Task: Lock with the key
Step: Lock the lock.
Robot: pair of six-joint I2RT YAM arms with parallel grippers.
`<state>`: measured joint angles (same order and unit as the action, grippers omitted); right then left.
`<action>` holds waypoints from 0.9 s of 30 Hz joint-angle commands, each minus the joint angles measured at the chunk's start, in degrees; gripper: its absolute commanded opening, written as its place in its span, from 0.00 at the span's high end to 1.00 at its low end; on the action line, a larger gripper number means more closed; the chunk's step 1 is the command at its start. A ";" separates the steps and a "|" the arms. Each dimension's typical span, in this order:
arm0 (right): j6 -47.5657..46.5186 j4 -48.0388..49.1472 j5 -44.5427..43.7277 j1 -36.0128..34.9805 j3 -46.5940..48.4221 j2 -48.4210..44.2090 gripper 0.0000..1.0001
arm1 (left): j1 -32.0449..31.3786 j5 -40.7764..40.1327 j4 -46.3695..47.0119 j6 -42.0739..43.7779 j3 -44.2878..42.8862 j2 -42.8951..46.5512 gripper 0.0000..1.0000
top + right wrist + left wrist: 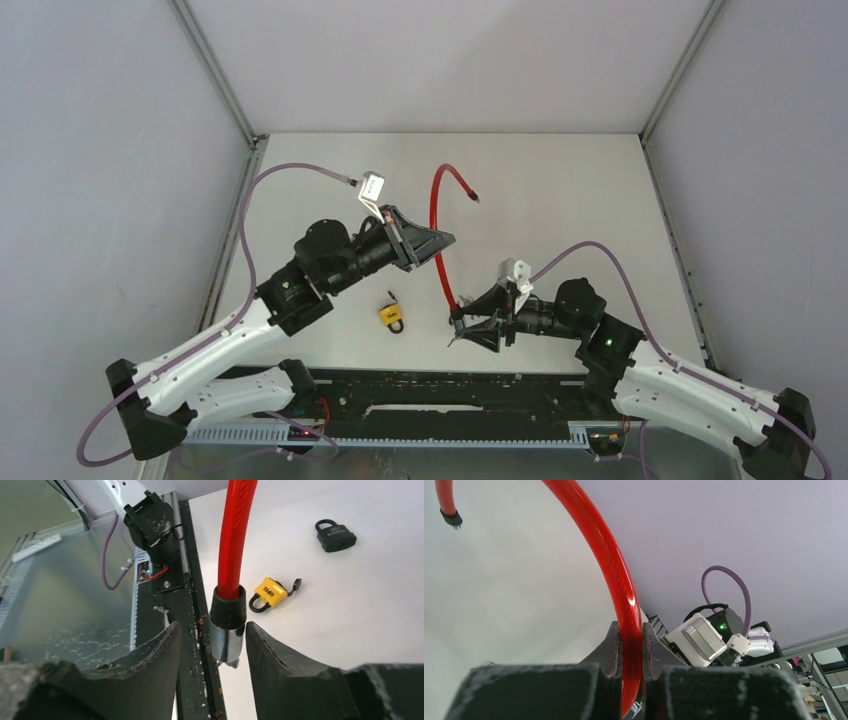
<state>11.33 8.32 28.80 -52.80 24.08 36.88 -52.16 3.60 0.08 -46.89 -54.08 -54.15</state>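
A red cable lock (440, 215) arcs over the middle of the table. My left gripper (441, 240) is shut on its red cable (616, 570), fingers (610, 647) pressed to both sides. The cable's free black tip (451, 517) hangs in the air. Its other end has a black collar and chrome end piece (226, 642). That end sits between the jaws of my right gripper (212, 626), which stand open with a clear gap on the left side. A key sticks out of the chrome end piece.
A yellow padlock (392, 316) (270, 593) lies on the table near the front, left of the right gripper. A black padlock (336, 535) lies farther out. The black rail (450, 385) runs along the near edge. Grey walls enclose the table.
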 commanded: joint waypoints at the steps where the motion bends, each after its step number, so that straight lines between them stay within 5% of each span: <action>1: -3.52 7.88 -6.82 -2.23 -0.70 1.99 0.49 | -0.13 -0.84 4.06 1.02 -4.36 2.82 1.00; 18: -2.07 14.22 -6.32 -2.50 -4.19 3.60 0.56 | -0.14 -2.62 4.05 0.25 -3.74 4.60 1.00; 22: -2.30 15.92 -8.53 -3.13 -4.14 3.62 0.77 | -0.13 -4.98 3.59 -0.21 -2.99 5.46 1.00; 25: -3.06 14.31 -16.92 -4.05 -3.75 2.14 0.97 | -0.14 -8.72 1.68 -0.63 -2.72 6.38 1.00; 27: -4.72 11.22 -25.12 -5.43 -2.30 1.28 1.00 | -0.13 -12.68 -2.00 -1.44 -2.83 7.11 1.00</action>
<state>8.71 19.68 17.72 -56.47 19.86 40.03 -52.16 -2.02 -1.63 -47.16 -54.08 -49.80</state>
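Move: The red cable's metal lock end hangs between the right hand's open fingers, about 1 cm forward and 2 cm left of its hand point, at its height. The yellow padlock lies on the table some 14 cm left, 8 cm ahead and 20 cm below; the black padlock roughly 24 cm left and 20 cm ahead. From the left hand, already gripping the cable, the lock end is about 9 cm back, 2 cm right, 14 cm down. Right hand eases about 2 cm forward and pinches the lock end; left draws the held cable left and up. ##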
